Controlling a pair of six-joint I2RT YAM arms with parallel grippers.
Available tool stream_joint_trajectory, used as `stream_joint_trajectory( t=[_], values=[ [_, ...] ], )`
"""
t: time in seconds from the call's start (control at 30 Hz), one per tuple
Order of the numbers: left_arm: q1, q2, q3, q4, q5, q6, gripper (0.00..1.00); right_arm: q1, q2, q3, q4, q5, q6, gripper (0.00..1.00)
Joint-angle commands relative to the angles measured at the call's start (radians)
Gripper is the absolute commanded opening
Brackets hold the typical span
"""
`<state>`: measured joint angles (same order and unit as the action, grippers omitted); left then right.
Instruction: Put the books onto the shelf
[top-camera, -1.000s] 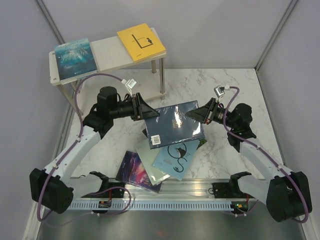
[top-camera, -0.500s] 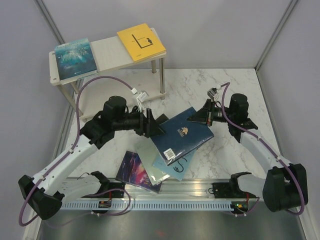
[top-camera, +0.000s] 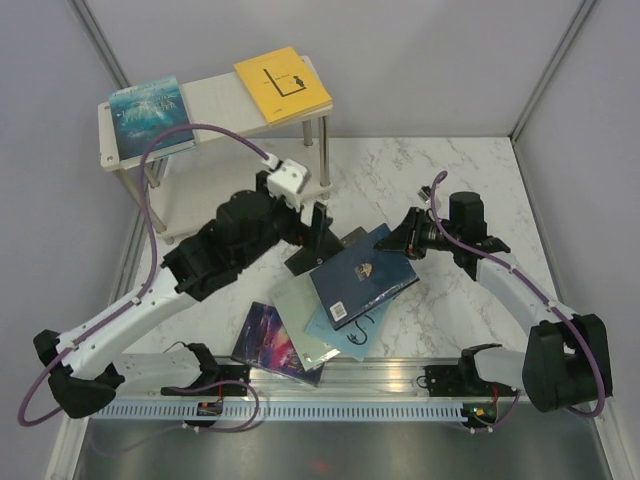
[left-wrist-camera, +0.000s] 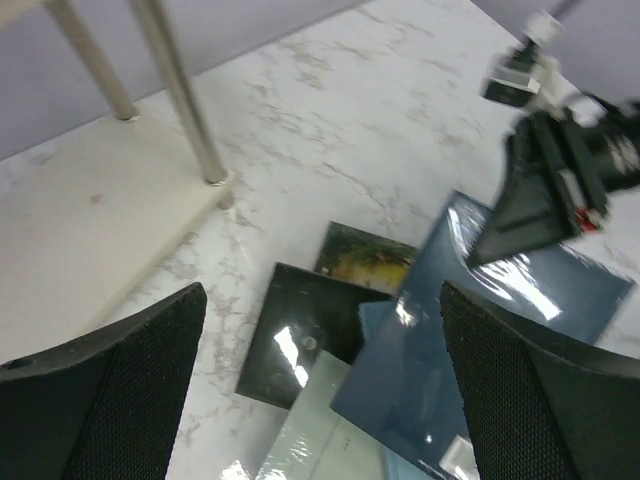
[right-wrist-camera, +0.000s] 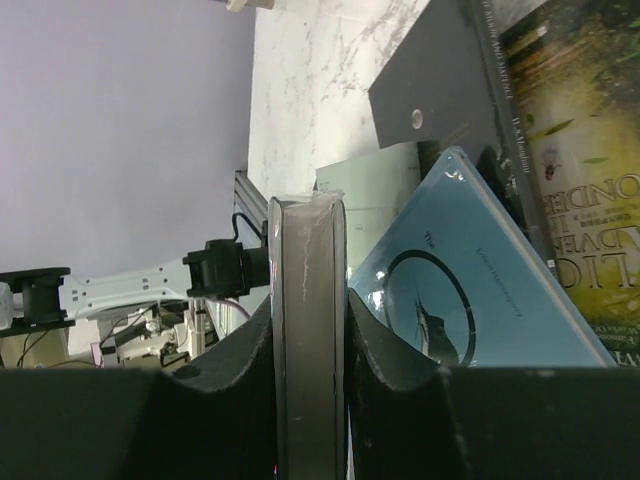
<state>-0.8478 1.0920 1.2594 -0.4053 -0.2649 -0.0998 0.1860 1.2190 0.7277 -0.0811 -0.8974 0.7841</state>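
My right gripper (top-camera: 393, 239) is shut on the far corner of a navy book (top-camera: 362, 279), whose page edge (right-wrist-camera: 310, 330) stands clamped between both fingers. The navy book slants over a pile on the table: a black book (left-wrist-camera: 300, 335), a green-gold one (left-wrist-camera: 365, 258), a light blue one (right-wrist-camera: 470, 300) and a purple galaxy one (top-camera: 275, 340). My left gripper (top-camera: 314, 236) hovers open just left of the navy book (left-wrist-camera: 500, 340), holding nothing. The shelf (top-camera: 215, 108) at the back left carries a teal book (top-camera: 150, 118) and a yellow book (top-camera: 282, 84).
The shelf's metal legs (left-wrist-camera: 185, 100) and lower board (left-wrist-camera: 80, 220) stand close behind my left gripper. Grey walls close in the marble table (top-camera: 470, 170) on three sides. A metal rail (top-camera: 340, 405) runs along the near edge.
My left gripper let go of the navy book, opened wide and rose. The book swung and sank toward the pile, now held by the right gripper alone.
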Motion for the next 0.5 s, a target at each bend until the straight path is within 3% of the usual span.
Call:
stream_joint_trajectory(
  t=[0.0, 0.17, 0.27, 0.47],
  values=[
    [-0.192, 0.017, -0.063, 0.043, -0.054, 0.098, 1.0, 0.003, 0.026, 0.079, 0.024, -0.009, 0.038, 0.0],
    [-0.434, 0.13, -0.091, 0.043, -0.054, 0.098, 1.0, 0.003, 0.066, 0.134, -0.032, 0.026, 0.035, 0.0],
    [-0.523, 0.196, -0.106, 0.043, -0.054, 0.098, 1.0, 0.003, 0.065, 0.16, -0.051, 0.029, 0.033, 0.0],
    [-0.58, 0.25, -0.164, 0.043, -0.054, 0.098, 1.0, 0.003, 0.051, 0.211, -0.08, 0.028, 0.052, 0.0]
  ],
)
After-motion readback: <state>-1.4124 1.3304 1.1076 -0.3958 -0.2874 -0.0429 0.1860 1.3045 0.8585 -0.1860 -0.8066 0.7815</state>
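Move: The left hand, wide open and empty, is above and farther out than the dark blue book: its middle is about 8 cm back, 11 cm to the right and some 20 cm below. Under that book, light blue lies roughly 13 cm back, 10 cm right and 34 cm below the left hand; pale green is 13 cm back and 1 cm left, black 3 cm ahead and 1 cm right, both also 34 cm below. From the right hand pinching it, the dark blue book's middle is 7 cm back, 7 cm left and 4 cm lower. Fingers wide open throughout, the left hand sweeps back, down and to the right, about 15 cm each way and slowing at the end, coming round to the near side of the held dark blue book while the wrist swings some 30 degrees clockwise and rolls left side up, so that the fingers end up pointing right and down. The right hand keeps its pinch on the far right part of that book and eases it forward about 3 cm, dipping slightly and coming back up, with barely any turn. ##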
